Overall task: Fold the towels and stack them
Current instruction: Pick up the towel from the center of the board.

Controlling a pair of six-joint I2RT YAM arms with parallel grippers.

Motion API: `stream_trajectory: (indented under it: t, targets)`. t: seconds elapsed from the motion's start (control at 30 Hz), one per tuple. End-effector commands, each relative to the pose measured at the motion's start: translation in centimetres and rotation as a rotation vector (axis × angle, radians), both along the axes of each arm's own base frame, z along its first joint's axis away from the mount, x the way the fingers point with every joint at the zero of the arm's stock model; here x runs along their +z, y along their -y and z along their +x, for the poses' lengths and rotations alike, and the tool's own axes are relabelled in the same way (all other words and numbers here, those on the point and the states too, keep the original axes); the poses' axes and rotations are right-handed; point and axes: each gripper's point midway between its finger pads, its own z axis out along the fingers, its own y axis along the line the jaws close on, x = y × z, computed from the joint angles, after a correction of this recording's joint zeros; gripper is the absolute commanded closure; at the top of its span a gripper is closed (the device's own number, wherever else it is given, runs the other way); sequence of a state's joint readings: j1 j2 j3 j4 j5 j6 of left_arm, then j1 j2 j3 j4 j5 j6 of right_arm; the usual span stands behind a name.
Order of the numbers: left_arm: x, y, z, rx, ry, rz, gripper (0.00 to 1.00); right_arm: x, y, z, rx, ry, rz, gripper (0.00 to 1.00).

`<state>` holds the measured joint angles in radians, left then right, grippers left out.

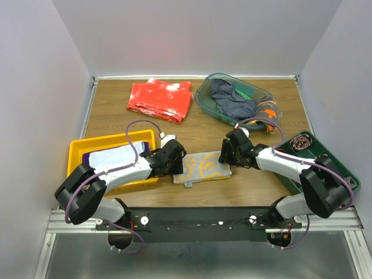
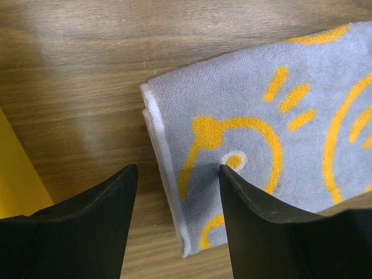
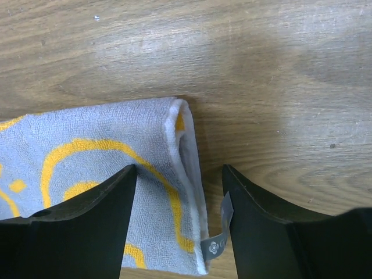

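Observation:
A folded grey-and-yellow towel (image 1: 203, 167) lies flat on the wooden table between my two arms. My left gripper (image 1: 178, 166) hovers open over its left end; in the left wrist view the towel (image 2: 261, 116) has its white hem between the spread fingers of the gripper (image 2: 177, 168). My right gripper (image 1: 224, 154) stands open over the right end, and in the right wrist view the towel's (image 3: 87, 151) folded edge and small grey label (image 3: 214, 244) sit between the fingers of that gripper (image 3: 179, 167). Neither gripper holds anything. More towels, purple and white (image 1: 110, 157), lie in the yellow tray.
The yellow tray (image 1: 75, 148) is at the left, its edge also in the left wrist view (image 2: 14, 174). A clear green bin (image 1: 203, 96) at the back right holds dark crumpled towels (image 1: 232, 102). A red speckled cloth (image 1: 161, 100) lies at the back. A dark green tray (image 1: 340, 171) stands at the right.

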<state>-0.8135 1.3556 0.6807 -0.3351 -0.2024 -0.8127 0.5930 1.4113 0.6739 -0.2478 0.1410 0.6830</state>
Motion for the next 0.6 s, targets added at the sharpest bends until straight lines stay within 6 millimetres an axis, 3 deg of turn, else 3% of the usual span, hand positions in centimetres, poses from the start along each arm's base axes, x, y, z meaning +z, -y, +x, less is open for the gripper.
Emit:
stream_trajectory:
  t: [0.0, 0.1, 0.2, 0.23, 0.3, 0.33, 0.4, 0.43, 0.57]
  targets:
    - [-2.2, -0.7, -0.1, 0.020, -0.010, 0.029, 0.36, -0.7, 0.3, 0.2, -0.007, 0.013, -0.087, 0.33]
    - [-2.9, -0.4, -0.4, 0.020, -0.029, 0.017, 0.44, -1.6, 0.3, -0.6, -0.008, -0.011, -0.108, 0.37]
    - [-3.4, -0.2, -0.8, 0.011, -0.042, 0.012, 0.57, -1.8, 0.1, -1.3, -0.006, -0.027, -0.096, 0.51]
    - [-3.4, 0.0, -0.8, 0.008, -0.041, 0.006, 0.64, -1.9, -0.1, -1.6, -0.001, -0.032, -0.090, 0.63]
    - [-3.3, 0.4, -1.0, -0.004, -0.037, 0.005, 0.76, -1.7, -0.3, -1.9, 0.004, -0.038, -0.076, 0.74]
    - [-3.2, 0.4, -1.1, -0.009, -0.040, 0.013, 0.91, -1.2, -0.6, -1.7, 0.006, -0.030, -0.065, 0.85]
    - [-2.2, 0.8, -0.7, -0.011, -0.012, 0.020, 1.00, 0.0, -0.8, -1.5, 0.003, -0.009, -0.046, 0.94]
    - [-2.0, 0.4, -0.8, -0.007, -0.012, 0.042, 1.00, 0.7, -0.9, -1.3, 0.001, 0.002, -0.038, 0.99]
    - [2.1, 0.0, 0.8, 0.028, 0.085, 0.062, 1.00, 5.3, -2.0, 0.0, 0.007, 0.086, 0.026, 0.99]
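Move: The folded grey-and-yellow towel lies between the hands, its short ends under the open fingers. Its middle is about 10 cm to the left hand's right and level with it, some 2 cm below. From the right hand it is roughly 10 cm left, 1 cm back and 1 cm below. The white towel stack in the yellow tray is about 24 cm left of the left hand and 4 cm farther out; the teal bin stands some 24 cm ahead of the right hand and 3 cm right. Both wide-open grippers shut, pinching the towel's opposite short edges, easing about 1 cm inward, the left slightly down. ##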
